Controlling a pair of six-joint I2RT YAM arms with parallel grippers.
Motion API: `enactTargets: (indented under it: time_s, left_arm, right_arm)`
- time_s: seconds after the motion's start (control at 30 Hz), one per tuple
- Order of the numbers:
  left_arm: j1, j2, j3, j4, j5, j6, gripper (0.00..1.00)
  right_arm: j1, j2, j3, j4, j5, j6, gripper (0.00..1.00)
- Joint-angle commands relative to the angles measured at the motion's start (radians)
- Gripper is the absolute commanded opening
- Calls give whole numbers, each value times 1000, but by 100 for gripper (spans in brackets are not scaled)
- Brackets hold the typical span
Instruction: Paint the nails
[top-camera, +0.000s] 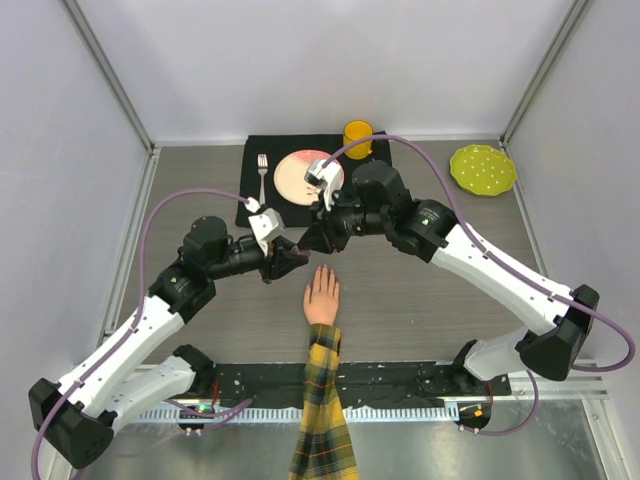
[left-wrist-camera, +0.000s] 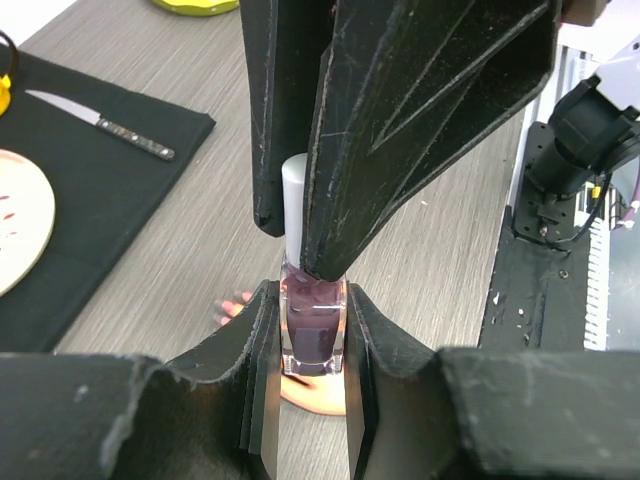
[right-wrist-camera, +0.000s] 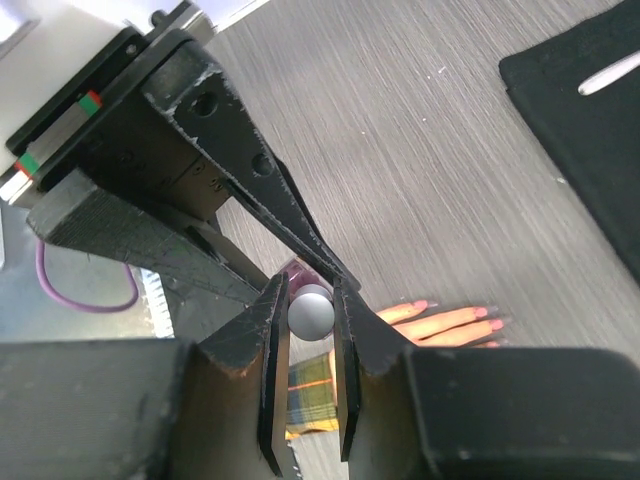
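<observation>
The pale peach mannequin hand (top-camera: 322, 296) lies palm down on the table, with its yellow-black plaid sleeve (top-camera: 325, 400) toward the near edge. Its nails (right-wrist-camera: 479, 313) look pink at the fingertips. My left gripper (left-wrist-camera: 310, 300) is shut on the purple polish bottle (left-wrist-camera: 313, 325) and holds it upright well above the hand. My right gripper (right-wrist-camera: 311, 295) comes from the opposite side and is shut on the bottle's white cap (right-wrist-camera: 311, 312). The cap (left-wrist-camera: 295, 205) still sits on the bottle. In the top view both grippers meet just beyond the fingertips (top-camera: 300, 248).
A black placemat (top-camera: 262, 205) at the back holds a pink-white plate (top-camera: 298, 176), a fork (top-camera: 263, 172) and a knife (left-wrist-camera: 100, 125). A yellow cup (top-camera: 358, 135) stands on its back right corner. A yellow-green dotted plate (top-camera: 482, 170) lies at the back right.
</observation>
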Motion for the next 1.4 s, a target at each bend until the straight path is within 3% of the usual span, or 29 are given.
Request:
enactTargets:
  time_s: [0.0, 0.17, 0.27, 0.37, 0.67, 1.03, 1.37]
  left_arm:
    - [-3, -45, -4, 100, -2, 1, 0]
    - [-3, -66, -20, 121, -51, 18, 0]
    - [-3, -80, -35, 129, -183, 32, 0]
    - [-3, -95, -52, 159, -234, 35, 0]
    - [-3, -121, -70, 184, -217, 15, 0]
    - [-3, -100, -38, 135, -133, 27, 0]
    - [-4, -103, -41, 135, -147, 18, 0]
  right_arm:
    - [32, -3, -20, 59, 78, 128, 1]
    - [107, 67, 57, -31, 329, 339, 1]
    - [187, 114, 83, -70, 512, 535, 1]
    - [251, 163, 97, -81, 630, 606, 1]
    - [259, 185, 163, -95, 704, 653, 4]
    - [231, 123, 154, -84, 676, 561, 45]
    - [208, 32, 128, -81, 664, 511, 65]
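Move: The right hand still grips the cap, which already stands on the bottle: the bottle's middle lies straight below this hand, about 3 cm down. The bottle is clamped in the left fingers, with the cap straight above that hand by some 3 cm. Counted from the left hand, the nails of the model hand lie roughly 6 cm ahead, 3 cm right and 22 cm lower; the plate is about 30 cm straight ahead, also some 22 cm lower. Twisting clockwise by nearly 40 degrees, the right hand turns the cap on the bottle, while both hands drift together some 3 cm left and 4 cm down, slightly forward; the left keeps its grip and turns counter-clockwise about 15 degrees. The right then opens its fingers around the cap as both hands rise again, about 2–3 cm. ##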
